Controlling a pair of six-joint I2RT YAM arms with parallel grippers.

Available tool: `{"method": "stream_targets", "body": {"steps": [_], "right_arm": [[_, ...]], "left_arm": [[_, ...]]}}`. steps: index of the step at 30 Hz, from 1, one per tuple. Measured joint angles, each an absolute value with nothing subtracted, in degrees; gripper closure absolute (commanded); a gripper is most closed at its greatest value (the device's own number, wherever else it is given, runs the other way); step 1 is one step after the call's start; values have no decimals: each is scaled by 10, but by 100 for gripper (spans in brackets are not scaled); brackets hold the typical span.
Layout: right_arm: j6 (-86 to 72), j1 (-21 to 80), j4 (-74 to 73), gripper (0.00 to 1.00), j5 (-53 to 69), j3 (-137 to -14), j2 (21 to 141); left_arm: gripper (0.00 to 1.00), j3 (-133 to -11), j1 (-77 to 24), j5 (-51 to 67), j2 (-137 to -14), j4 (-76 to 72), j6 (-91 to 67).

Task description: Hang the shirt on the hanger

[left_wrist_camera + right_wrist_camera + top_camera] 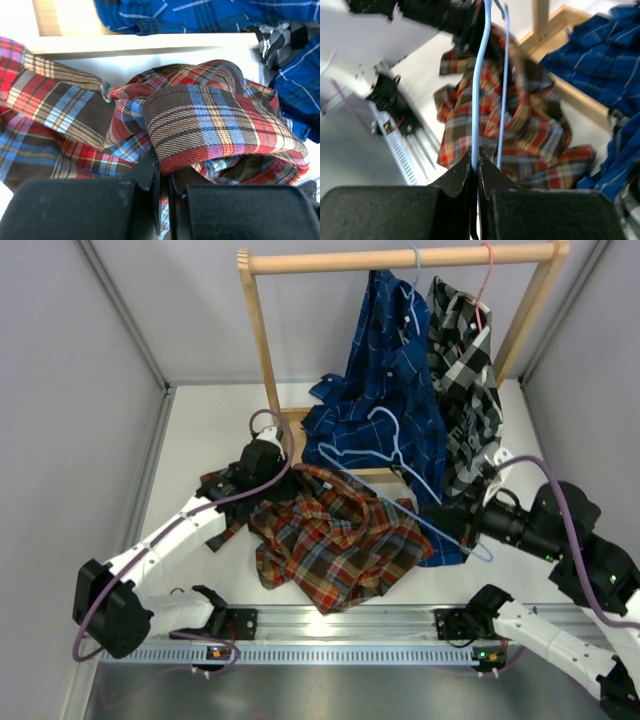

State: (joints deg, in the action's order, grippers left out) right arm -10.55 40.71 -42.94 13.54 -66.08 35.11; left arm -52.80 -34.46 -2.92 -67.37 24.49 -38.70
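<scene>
The red-orange plaid shirt [335, 540] lies crumpled on the table in front of the rack. My left gripper [283, 478] sits at its far left edge and is shut on a fold of the shirt [215, 120]; the cloth runs between the jaws in the left wrist view [164, 172]. The light-blue wire hanger [398, 447] is held tilted above the shirt's right side, its hook pointing to the rack. My right gripper [437, 512] is shut on one wire of the hanger [482, 75], at the jaws in the right wrist view [476, 167], with the shirt [520, 125] below.
A wooden rack [262, 340] stands at the back, its base rail [140, 44] just beyond the shirt. A navy plaid shirt [385, 370] and a black-and-white plaid shirt [465, 390] on a pink hanger [487, 280] hang from it. A metal rail [340, 625] runs along the near edge.
</scene>
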Motion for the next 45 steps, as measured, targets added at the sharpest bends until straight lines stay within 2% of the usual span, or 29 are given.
{"method": "stream_targets", "body": {"steps": [5, 16, 24, 29, 37, 41, 45], "right_arm": [[-121, 407, -467, 100, 184, -600, 279], [-122, 407, -474, 100, 177, -555, 306], [-129, 407, -383, 100, 265, -482, 380], [-140, 407, -296, 100, 314, -445, 411], [-180, 407, -121, 100, 322, -390, 404], [-181, 407, -98, 100, 290, -388, 388], [-162, 407, -143, 100, 239, -423, 376]], "left_arm": [[100, -551, -335, 11, -724, 245, -375], [100, -555, -335, 78, -746, 244, -370], [100, -563, -345, 159, -723, 263, -297], [100, -603, -374, 175, -669, 313, -230], [100, -659, -380, 140, -599, 369, -174], [100, -682, -380, 88, -604, 403, -163], [100, -695, -381, 22, -613, 423, -163]]}}
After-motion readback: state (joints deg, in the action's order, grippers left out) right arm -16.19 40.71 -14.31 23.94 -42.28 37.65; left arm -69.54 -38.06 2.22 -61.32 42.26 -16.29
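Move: The right hand grips the right shoulder of the light-blue hanger; the shirt's collar opening, held up by the left hand, lies about 13 cm ahead of it, 26 to its left and 17 below. The hanger's free left end points that way, some 16 cm above the left hand, 10 to its right and level fore-and-aft. From the left hand the rack's front rail is about 7 ahead, 12 right and 16 below; the shirt's body lies 10 back, 13 right, 15 below. The right hand, keeping its grip on the hanger, draws back a little and sinks about 12 cm, swings left while turning some 15 degrees counter-clockwise, then rises again and eases forward and partly back right, feeding the hanger's left end into the collar opening beside the left fingers. The left hand keeps the collar pinched, first dips slightly to the right, then pulls back and lifts to finish about 10 cm higher, turning clockwise about 30 degrees and partly back as it eases forward and left, so the opening comes up to the hanger end. ##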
